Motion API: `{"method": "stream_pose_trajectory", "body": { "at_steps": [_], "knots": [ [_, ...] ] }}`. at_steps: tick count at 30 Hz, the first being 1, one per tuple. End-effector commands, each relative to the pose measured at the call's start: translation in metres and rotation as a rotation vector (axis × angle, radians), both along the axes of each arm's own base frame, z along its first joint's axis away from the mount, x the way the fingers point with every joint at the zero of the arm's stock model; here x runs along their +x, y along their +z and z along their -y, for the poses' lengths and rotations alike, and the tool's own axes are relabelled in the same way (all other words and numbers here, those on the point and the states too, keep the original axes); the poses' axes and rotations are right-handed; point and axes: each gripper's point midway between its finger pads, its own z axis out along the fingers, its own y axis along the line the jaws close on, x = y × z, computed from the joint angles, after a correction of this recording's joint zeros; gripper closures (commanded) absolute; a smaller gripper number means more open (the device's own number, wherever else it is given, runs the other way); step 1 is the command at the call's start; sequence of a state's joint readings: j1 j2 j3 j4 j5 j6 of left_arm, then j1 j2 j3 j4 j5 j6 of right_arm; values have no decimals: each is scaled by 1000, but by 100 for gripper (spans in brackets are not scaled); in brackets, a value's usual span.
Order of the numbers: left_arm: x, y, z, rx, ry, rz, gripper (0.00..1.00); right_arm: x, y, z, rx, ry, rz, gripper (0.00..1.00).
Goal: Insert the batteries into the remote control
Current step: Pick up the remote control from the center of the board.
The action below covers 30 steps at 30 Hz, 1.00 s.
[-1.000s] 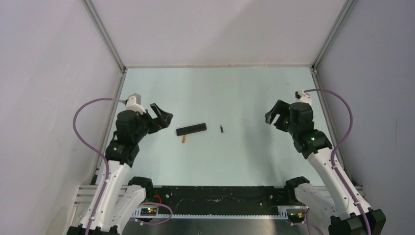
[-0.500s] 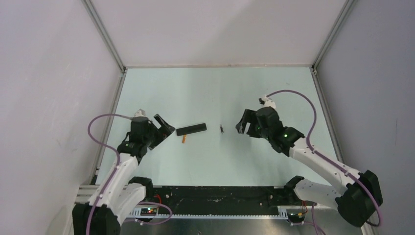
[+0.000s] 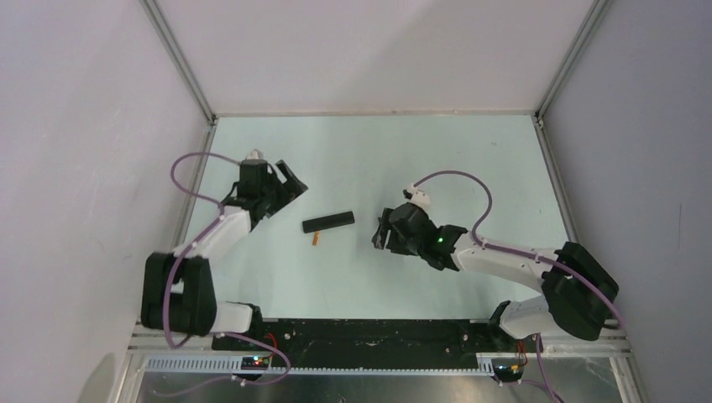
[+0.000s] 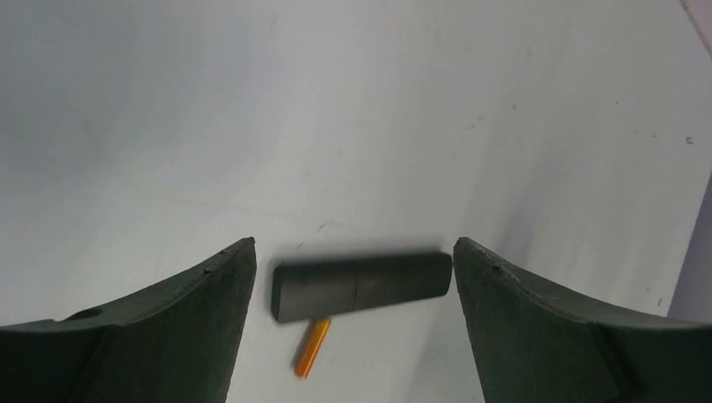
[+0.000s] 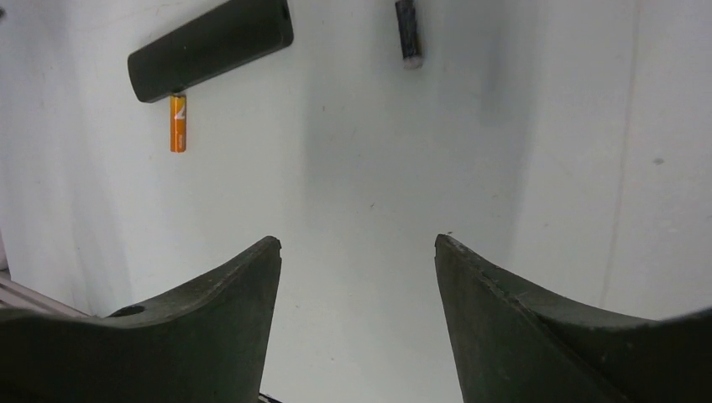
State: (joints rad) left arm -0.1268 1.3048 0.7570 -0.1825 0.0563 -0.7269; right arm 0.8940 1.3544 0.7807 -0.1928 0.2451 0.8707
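Note:
The remote control (image 3: 328, 222) is a slim black bar lying flat at mid-table. The orange battery (image 3: 316, 238) lies just below its left end, touching or nearly touching it. My left gripper (image 3: 290, 186) hovers open just left of the remote. In the left wrist view the remote (image 4: 361, 285) and the orange battery (image 4: 311, 347) show between the open fingers of the left gripper (image 4: 354, 241). My right gripper (image 3: 382, 230) is open and empty, right of the remote. The right wrist view shows the dark battery (image 5: 407, 32) with its pale tip ahead of the right gripper (image 5: 357, 238), beside the remote (image 5: 210, 49) and the orange battery (image 5: 177, 122).
The pale green table (image 3: 437, 159) is walled by white panels at the left, back and right. A black rail (image 3: 361, 332) with the arm bases runs along the near edge. Purple cables loop over both arms.
Both arms have swung in towards the middle. The right gripper travelled left to the dark battery's spot; the left gripper moved down and slightly right, beside the remote. Remote and batteries have not moved.

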Motion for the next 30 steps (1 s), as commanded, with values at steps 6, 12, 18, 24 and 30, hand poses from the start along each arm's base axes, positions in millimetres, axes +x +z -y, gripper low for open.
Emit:
{"method": "stream_pose_trajectory", "body": {
  "at_steps": [6, 12, 18, 24, 30],
  "knots": [
    [33, -14, 68, 225, -442, 99, 9, 3, 20, -17, 68, -124, 40, 29],
    [31, -8, 92, 370, -702, 145, 4, -5, 28, 17, -10, -181, 47, 25],
    [8, -21, 114, 410, -1001, 124, 4, -16, 31, 45, -43, -230, 40, 24],
    [-14, -37, 123, 560, -1139, 50, 4, -24, 29, 66, -41, -268, 26, 23],
    [-15, -48, 117, 666, -1189, -57, 4, -28, 27, 78, -24, -299, 16, 23]
  ]
}}
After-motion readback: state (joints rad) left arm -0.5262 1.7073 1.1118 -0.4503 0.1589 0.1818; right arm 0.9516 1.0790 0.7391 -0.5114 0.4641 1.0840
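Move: The remote control lies about 11 cm to the left hand's right, perhaps 1 cm back and some 9 cm below. The orange battery, at the near edge of the remote, is about 8 cm right of that hand and 6 cm back; the black battery is level with the remote, some 14 cm beyond it to the right. From the right hand the remote is about 9 cm ahead, 17 cm left and 8 cm below. Swinging right by nearly 13 cm, the left hand comes in over the remote, dipping, lifting a little, then sinking to about 5 cm lower and easing slightly back. Its wrist turns some 65 degrees clockwise while its left side rises, fingers staying wide open. The empty right hand edges left and down, then draws away right, upward and somewhat back. ##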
